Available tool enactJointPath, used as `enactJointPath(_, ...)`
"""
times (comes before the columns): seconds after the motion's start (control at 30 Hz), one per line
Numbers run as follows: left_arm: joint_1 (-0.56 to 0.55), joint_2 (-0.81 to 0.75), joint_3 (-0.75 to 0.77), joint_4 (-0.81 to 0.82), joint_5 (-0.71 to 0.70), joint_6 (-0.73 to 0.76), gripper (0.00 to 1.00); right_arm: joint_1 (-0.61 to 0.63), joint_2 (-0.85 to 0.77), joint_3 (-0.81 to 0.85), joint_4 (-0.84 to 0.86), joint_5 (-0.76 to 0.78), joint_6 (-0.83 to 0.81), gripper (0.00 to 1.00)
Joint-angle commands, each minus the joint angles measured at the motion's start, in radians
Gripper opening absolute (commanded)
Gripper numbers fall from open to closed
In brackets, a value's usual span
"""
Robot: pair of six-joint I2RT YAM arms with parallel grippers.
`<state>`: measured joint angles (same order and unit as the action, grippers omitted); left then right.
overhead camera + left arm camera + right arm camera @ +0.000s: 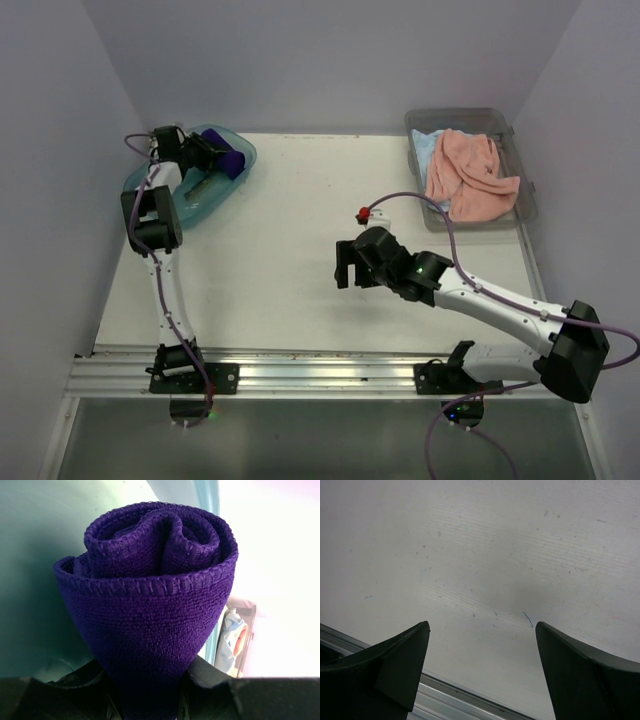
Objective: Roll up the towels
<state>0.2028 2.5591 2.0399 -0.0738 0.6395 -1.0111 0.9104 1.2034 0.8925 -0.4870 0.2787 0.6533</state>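
A dark purple towel [150, 610], rolled into a tight spiral, fills the left wrist view, and my left gripper [147, 682] is shut on its lower end. From above, this roll [232, 162] and the left gripper [214, 157] sit over the teal tub [150, 185] at the back left. A salmon pink towel [470, 180] lies crumpled over a light blue towel [428, 148] in the clear grey bin [527, 205] at the back right. My right gripper [346, 266] hangs open over the bare table [485, 555], nothing between its fingers [405, 655].
A small red-tipped fitting [362, 212] with a cable is mounted on the right arm's wrist. An aluminium rail [320, 375] runs along the near edge. Lilac walls close in the left, right and back sides.
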Motion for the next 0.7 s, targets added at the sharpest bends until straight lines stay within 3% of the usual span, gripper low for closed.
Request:
enactJointPath(0.0, 0.006, 0.035, 0.055, -0.038, -0.003, 0.02, 0.17, -0.002, 0.018, 0.056, 0.007, 0.008, -0.02, 0.91)
enactJointPath(0.13, 0.006, 0.036, 0.062, -0.096, -0.012, 0.042, 0.22, -0.001, 0.041, 0.071, 0.008, 0.004, -0.023, 0.91)
enactJointPath(0.37, 0.007, 0.053, 0.094, -0.202, -0.008, 0.066, 0.39, -0.002, 0.062, 0.077, 0.016, -0.004, -0.026, 0.91)
enactJointPath(0.5, 0.014, 0.052, 0.092, -0.213, 0.022, 0.054, 0.43, -0.002, 0.07, 0.082, 0.021, -0.006, -0.032, 0.91)
enactJointPath(0.67, 0.021, 0.039, 0.1, -0.234, 0.031, 0.068, 0.63, -0.002, 0.074, 0.082, 0.027, -0.012, -0.035, 0.91)
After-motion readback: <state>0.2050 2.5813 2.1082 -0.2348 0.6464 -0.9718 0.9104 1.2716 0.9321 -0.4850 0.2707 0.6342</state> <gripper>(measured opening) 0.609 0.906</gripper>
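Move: The purple towel roll is still in the left hand's fingers, its middle about 1 cm ahead, 3 cm right and 1 cm below that hand's point. It is inside the teal bin, whose middle lies roughly 6 cm back, 7 cm left and 3 cm below the hand; the bin's grey slot is some 9 cm back and 4 cm left. From the right hand the roll is about 43 cm ahead, 32 cm left and 9 cm lower. The left hand settles the last 1 cm or so down into the far right part of the teal bin with the rolled purple towel between its fingers, and its fingertips tip about 5 degrees further down. From partway on, while easing back about 1 cm towards the base, it opens its fingers from roughly a third to over half open, loosening their squeeze on the roll's sides. ##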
